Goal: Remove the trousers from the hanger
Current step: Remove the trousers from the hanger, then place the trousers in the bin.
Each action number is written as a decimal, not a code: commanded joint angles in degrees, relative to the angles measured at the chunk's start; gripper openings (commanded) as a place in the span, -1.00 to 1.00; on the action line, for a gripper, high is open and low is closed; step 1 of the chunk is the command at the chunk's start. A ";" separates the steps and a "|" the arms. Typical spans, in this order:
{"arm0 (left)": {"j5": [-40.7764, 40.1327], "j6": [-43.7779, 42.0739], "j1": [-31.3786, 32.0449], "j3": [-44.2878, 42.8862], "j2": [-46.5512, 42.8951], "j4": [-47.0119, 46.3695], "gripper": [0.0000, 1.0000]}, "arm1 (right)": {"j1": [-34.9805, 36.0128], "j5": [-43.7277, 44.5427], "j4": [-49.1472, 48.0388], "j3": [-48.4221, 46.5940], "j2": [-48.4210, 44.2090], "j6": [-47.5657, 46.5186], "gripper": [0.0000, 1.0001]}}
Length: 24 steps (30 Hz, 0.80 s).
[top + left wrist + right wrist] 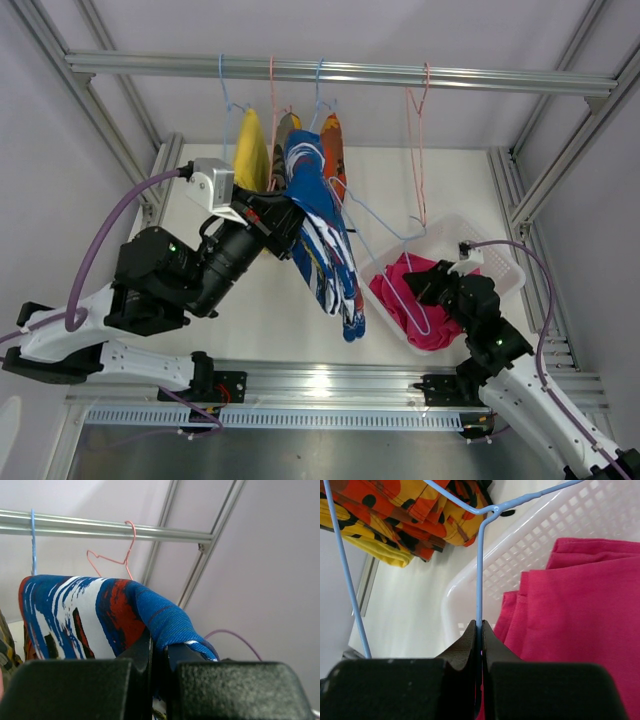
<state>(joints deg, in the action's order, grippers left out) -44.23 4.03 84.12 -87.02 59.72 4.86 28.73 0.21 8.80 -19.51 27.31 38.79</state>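
The blue-and-white patterned trousers (325,245) hang in mid-air below the rail, and my left gripper (288,215) is shut on a fold of their cloth (165,620). Its jaws (159,647) pinch that fold. A light blue hanger (385,222) slants from these trousers toward the basket. My right gripper (422,287) is shut on its wire (479,570), the fingertips (479,630) closed around it. Yellow (250,150), camouflage (287,128) and orange-red (334,150) trousers hang on the rail. Magenta trousers (425,310) lie in the basket.
A white plastic basket (500,272) stands at the right on the table, under my right gripper. An empty pink hanger (418,140) hangs on the metal rail (350,72). Frame posts stand at both sides.
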 commanded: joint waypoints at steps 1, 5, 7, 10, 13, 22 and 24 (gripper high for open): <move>5.11 2.91 0.17 -2.63 -3.73 0.58 -0.99 | -1.13 2.60 2.18 -0.97 -2.69 -3.01 -1.00; 5.82 3.53 0.17 0.62 -6.19 2.52 -0.99 | -3.41 3.39 7.70 -2.90 -5.59 -5.64 -1.00; 5.47 3.96 0.17 4.12 -8.56 1.82 -0.99 | -4.03 4.44 10.09 -4.22 -7.87 -6.52 -1.00; 5.55 4.76 0.17 7.90 -12.07 0.94 -0.99 | -4.56 4.89 11.76 -5.80 -9.82 -6.09 -1.00; 5.64 5.81 0.17 11.24 -14.37 0.41 -0.99 | -4.56 9.19 15.89 -9.31 -10.70 -5.57 -1.00; 6.35 7.21 0.17 18.10 -20.43 2.78 -0.99 | -4.65 19.83 23.19 -20.38 -11.05 -6.00 -1.00; 6.08 7.92 0.17 19.08 -21.49 3.31 -0.99 | -4.65 22.20 24.86 -22.32 -10.70 -6.97 -1.00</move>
<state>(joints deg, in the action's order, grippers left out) -39.75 9.67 84.12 -68.20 40.18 13.93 24.32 16.12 31.22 -37.47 15.99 33.58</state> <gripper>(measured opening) 0.047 0.021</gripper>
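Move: The left fingers already hold the blue trousers by one end. The basket lies about 30 cm to that hand's right, 10 cm ahead and 50 cm below; the orange trousers hang some 17 cm ahead, 5 cm right and 15 cm lower. From the right hand, which grips the blue hanger, the blue trousers' middle is about 16 cm left, 3 cm back and 25 cm up; the pink trousers lie 4 cm right, 1 cm ahead, 12 cm below. Left hand lowers the pinched blue trousers 8 cm, drifting left; right swings the blue hanger right, then also up. ##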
